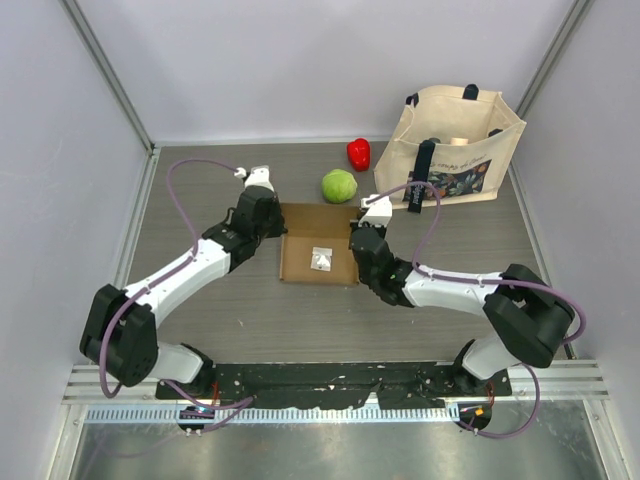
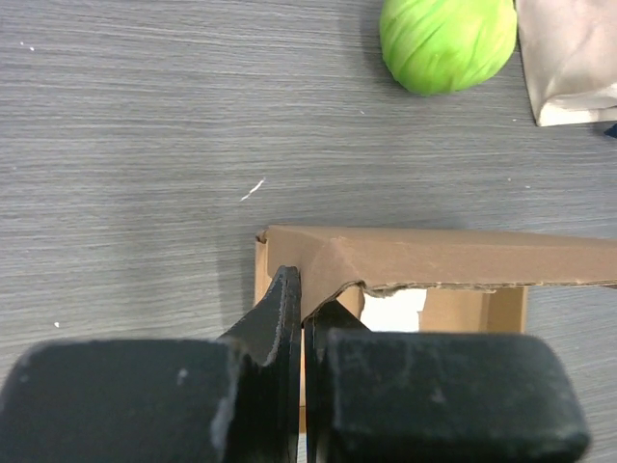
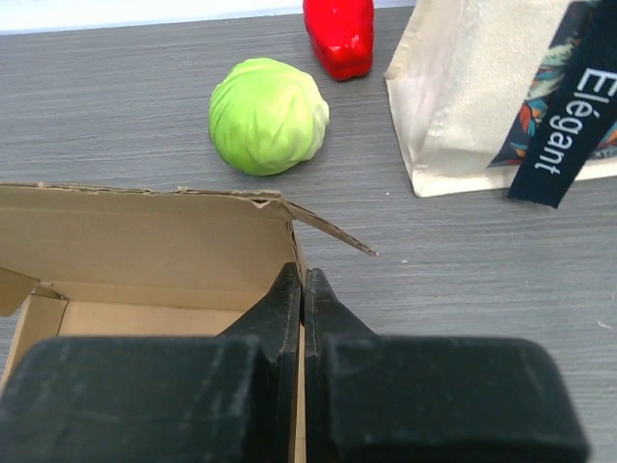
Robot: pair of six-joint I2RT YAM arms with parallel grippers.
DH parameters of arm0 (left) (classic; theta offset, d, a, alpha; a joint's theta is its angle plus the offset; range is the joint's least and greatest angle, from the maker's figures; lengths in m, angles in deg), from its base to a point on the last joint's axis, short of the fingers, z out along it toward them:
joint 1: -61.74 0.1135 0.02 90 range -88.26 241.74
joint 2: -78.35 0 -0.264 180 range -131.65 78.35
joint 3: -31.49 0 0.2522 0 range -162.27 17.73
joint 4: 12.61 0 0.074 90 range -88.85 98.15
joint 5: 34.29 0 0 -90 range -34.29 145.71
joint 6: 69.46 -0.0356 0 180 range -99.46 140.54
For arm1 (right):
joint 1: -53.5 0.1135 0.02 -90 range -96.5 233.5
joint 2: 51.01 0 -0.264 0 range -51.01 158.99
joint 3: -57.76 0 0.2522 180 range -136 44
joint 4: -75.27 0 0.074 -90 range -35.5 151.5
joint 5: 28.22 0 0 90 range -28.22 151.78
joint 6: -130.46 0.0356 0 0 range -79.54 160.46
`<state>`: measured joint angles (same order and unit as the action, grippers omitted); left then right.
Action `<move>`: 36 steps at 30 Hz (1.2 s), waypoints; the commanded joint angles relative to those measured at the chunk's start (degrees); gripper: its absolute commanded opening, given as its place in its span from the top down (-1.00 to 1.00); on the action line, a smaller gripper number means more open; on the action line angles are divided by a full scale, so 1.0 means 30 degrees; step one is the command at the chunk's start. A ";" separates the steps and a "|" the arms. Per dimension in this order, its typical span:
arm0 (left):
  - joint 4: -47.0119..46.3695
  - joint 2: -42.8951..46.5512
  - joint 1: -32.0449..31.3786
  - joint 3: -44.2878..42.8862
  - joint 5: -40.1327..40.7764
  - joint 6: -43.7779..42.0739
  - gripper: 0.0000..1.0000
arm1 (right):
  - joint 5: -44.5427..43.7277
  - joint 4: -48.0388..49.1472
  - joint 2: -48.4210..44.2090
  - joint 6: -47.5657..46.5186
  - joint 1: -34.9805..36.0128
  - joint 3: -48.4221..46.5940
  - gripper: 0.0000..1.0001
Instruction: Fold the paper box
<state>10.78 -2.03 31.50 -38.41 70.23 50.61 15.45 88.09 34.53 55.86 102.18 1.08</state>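
Note:
The brown cardboard paper box (image 1: 318,243) lies open at the table's middle, with a small white paper scrap (image 1: 321,257) inside. My left gripper (image 1: 276,226) is shut on the left end of the box's raised far flap; in the left wrist view the gripper (image 2: 305,307) pinches the cardboard edge of the box (image 2: 434,260). My right gripper (image 1: 357,240) is shut on the right end of the box's raised far flap; in the right wrist view the gripper (image 3: 302,289) clamps the far flap of the box (image 3: 145,241), which stands up.
A green cabbage (image 1: 339,185) sits just behind the box, with a red pepper (image 1: 359,153) behind it. A beige tote bag (image 1: 455,147) stands at the back right. Cabbage (image 3: 267,116), pepper (image 3: 339,35) and bag (image 3: 482,87) also show in the right wrist view.

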 commanded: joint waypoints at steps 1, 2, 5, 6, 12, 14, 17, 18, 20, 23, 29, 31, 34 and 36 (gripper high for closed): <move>-0.2504 0.1421 -0.0173 0.1540 0.1984 0.0934 1.00 | -0.4742 0.3468 -0.0153 0.0991 0.0528 0.1208 0.99; -0.2767 0.1451 -0.0319 0.1748 0.2014 0.1023 1.00 | -0.4831 0.3761 -0.0095 0.0961 0.0587 0.1645 0.99; -0.2974 0.1509 -0.0700 0.2481 0.2335 0.1287 1.00 | -0.4715 0.5049 0.0197 0.0758 0.0968 0.2407 0.99; -0.3033 0.1510 -0.0760 0.2628 0.2365 0.1374 1.00 | -0.4656 0.5836 0.0286 0.0640 0.1172 0.2614 0.99; -0.3237 0.1744 -0.1257 0.3886 0.3008 0.1580 1.00 | -0.4977 0.7219 0.0580 0.0786 0.1671 0.3640 0.99; -0.3707 0.2007 -0.1492 0.4209 0.3214 0.1843 1.00 | -0.5182 0.8093 0.0579 0.0728 0.1964 0.4254 0.99; -0.4291 0.2680 -0.1814 0.5204 0.3595 0.2194 1.00 | -0.5504 0.9354 0.0696 0.0290 0.2403 0.4987 0.99; -0.4409 0.2885 -0.1873 0.5700 0.3683 0.2340 1.00 | -0.5650 0.9737 0.0755 0.0055 0.2520 0.5134 0.98; -0.4907 0.3382 -0.2136 0.6288 0.3976 0.2546 1.00 | -0.6117 1.1108 0.1047 -0.0297 0.2901 0.5661 0.99; -0.5727 0.3822 -0.2284 0.7344 0.3948 0.2461 1.00 | -0.6790 1.3449 0.1545 -0.1029 0.3543 0.6511 0.98; -0.6490 0.4088 -0.2371 0.8341 0.3537 0.1844 1.00 | -0.8403 1.9044 0.3707 -0.4161 0.5009 0.7216 0.88; -0.6723 0.4088 -0.2430 0.8722 0.3509 0.1902 1.00 | -0.9398 2.0194 0.4297 -0.5941 0.5683 0.7012 0.68; -0.6697 0.4059 -0.2488 0.9016 0.3712 0.1932 1.00 | -0.9725 2.1254 0.4682 -0.7327 0.6588 0.7126 0.24; -0.6521 0.4058 -0.2489 0.9016 0.4005 0.1903 1.00 | -0.9433 2.0614 0.3781 -0.7477 0.7089 0.7623 -0.11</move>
<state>-10.27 9.64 23.87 -12.59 78.58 56.33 -7.15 135.50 48.49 39.62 121.00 21.83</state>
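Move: Both my hands pinch the raised lid by its upper corners. The open tray it is to close has its middle about 8 cm back, 8 cm right and 8 cm below my left hand, and some 7 cm back, 7 cm left and 8 cm below my right. The green cabbage sits about 7 cm ahead, 12 cm right of my left hand, or 7 cm ahead, 4 cm left of my right. The red pepper is roughly 14 cm straight ahead of my right hand. Both lie lower. I draw the lid back toward me and down with both hands at once, over the tray, my left hand going about 6 cm back and 5 cm down and still pinching its corner. My right hand goes further, nearly 9 cm back and 6 cm down, tips its fingers up some 10 degrees, then near the end opens and lets go of its corner. ##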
